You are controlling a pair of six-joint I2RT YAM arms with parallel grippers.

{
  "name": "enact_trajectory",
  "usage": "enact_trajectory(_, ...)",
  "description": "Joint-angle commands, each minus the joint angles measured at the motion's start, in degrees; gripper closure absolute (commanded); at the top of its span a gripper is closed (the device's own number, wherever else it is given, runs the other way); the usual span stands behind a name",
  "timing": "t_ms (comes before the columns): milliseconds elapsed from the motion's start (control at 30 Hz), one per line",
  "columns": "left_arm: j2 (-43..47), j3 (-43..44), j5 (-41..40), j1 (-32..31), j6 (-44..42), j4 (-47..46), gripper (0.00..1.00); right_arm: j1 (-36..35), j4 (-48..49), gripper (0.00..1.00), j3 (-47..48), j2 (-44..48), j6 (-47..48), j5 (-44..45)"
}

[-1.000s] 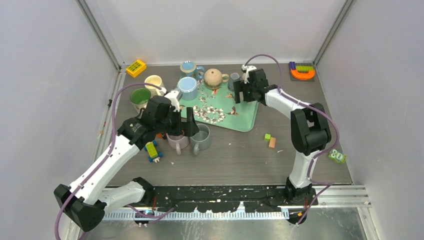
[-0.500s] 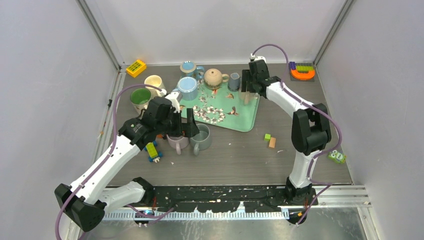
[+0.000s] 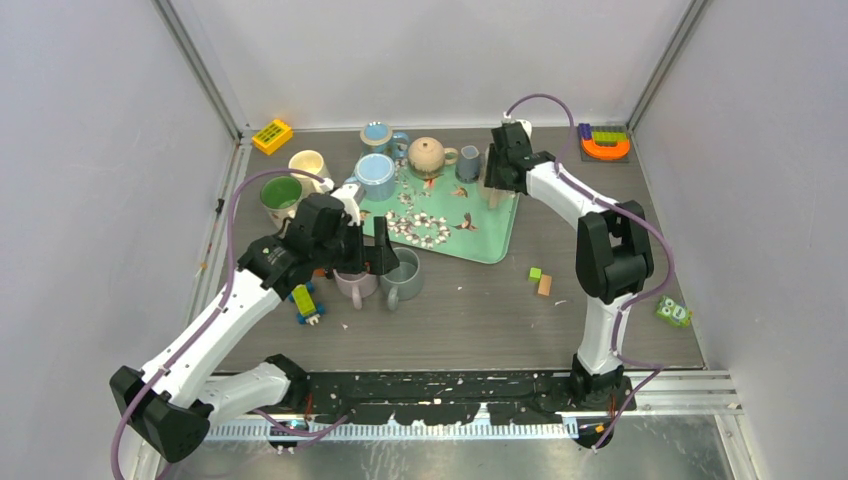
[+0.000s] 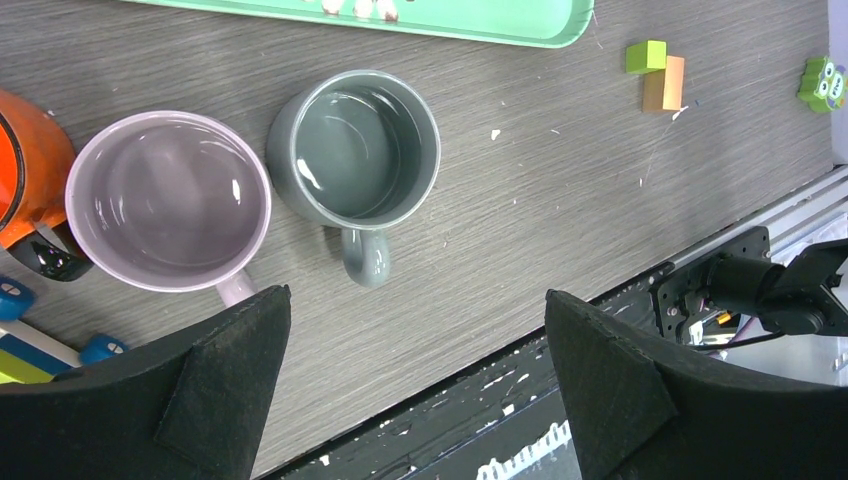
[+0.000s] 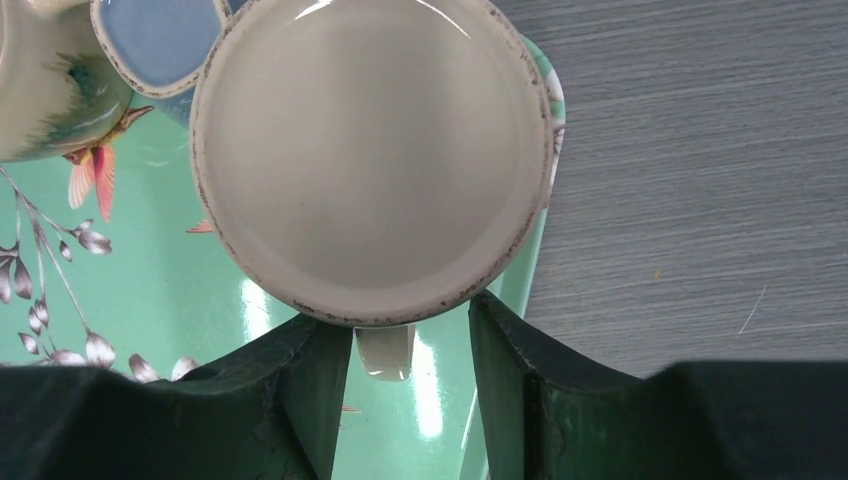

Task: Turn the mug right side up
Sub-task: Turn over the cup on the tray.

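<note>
A beige mug [image 5: 370,150] with a speckled rim stands on the right corner of the mint green tray [image 5: 150,300]. Its round face points at the right wrist camera and looks like the open mouth. Its handle [image 5: 385,355] points toward me. My right gripper [image 5: 410,320] is open, with its fingers either side of the handle and a gap on the right side. In the top view the right gripper [image 3: 495,185] covers the mug. My left gripper [image 4: 416,300] is open and empty above a lilac mug [image 4: 168,200] and a grey mug [image 4: 355,145], both upright.
A small blue cup [image 3: 468,160] and a teapot [image 3: 428,155] stand close behind the beige mug. Several other mugs stand at the back left around a blue one [image 3: 376,175]. Small blocks [image 3: 540,280] lie right of the tray, and an owl toy [image 3: 673,313] lies at the far right.
My right gripper has swung from lying across the tray's corner to pointing down over it, shifting slightly right and back. The left arm has not moved.
</note>
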State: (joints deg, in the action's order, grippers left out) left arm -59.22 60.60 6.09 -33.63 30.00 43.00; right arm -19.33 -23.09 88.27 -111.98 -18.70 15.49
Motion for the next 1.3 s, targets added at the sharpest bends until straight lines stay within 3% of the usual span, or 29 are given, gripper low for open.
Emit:
enact_trajectory(0,0.0,-0.1,0.8,0.3,0.5,-2.2,0.0,-0.1,1.6,0.51,0.8,-0.1,-3.0,2.4)
enact_trajectory(600,0.4,-0.7,0.5,0.3,1.0,-2.6,0.0,-1.8,6.0,0.64,0.2,-2.2,-5.0,8.3)
enact_trajectory(700,0.6,-0.8,0.4,0.2,1.1,-2.6,0.0,-1.9,6.2,0.71,0.5,-2.5,-5.0,8.4)
enact_trajectory(867,0.7,-1.1,0.9,0.3,2.0,-3.1,0.0,-2.2,5.0,0.98,1.4,-2.6,-4.9,8.3)
enact_trajectory(900,0.9,-1.2,1.1,0.3,2.4,-3.4,0.0,-2.3,5.0,0.99,1.1,-2.1,-4.8,8.3)
enact_trajectory(1267,1.7,-6.5,8.0,1.6,14.6,-14.0,0.0,-3.7,7.3,0.99,-5.3,9.4,-4.9,3.8)
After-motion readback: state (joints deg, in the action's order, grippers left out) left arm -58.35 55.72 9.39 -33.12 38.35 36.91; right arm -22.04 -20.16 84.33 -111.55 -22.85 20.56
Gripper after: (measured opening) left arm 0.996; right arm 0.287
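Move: The upside-down beige mug stands on the far right of the tray. Its middle is about 6 cm ahead of my right hand, 1 cm left and 2 cm below, and its handle points back between my half-open fingers. The dark blue cup is roughly 8 cm ahead and 8 cm left of this hand, the round brown mug some 8 cm ahead and 16 cm left. From my left hand the beige mug lies about 30 cm ahead, 25 cm right and 14 cm lower. My right hand sinks about 2 cm around the beige mug's handle, edging slightly forward and left, while my fingers close and pinch the handle from both sides. I hold there briefly, then start to draw the hand back, about 1 cm, with the grip kept. Only at the end does my open left hand drift about 1 cm right and a little down. ##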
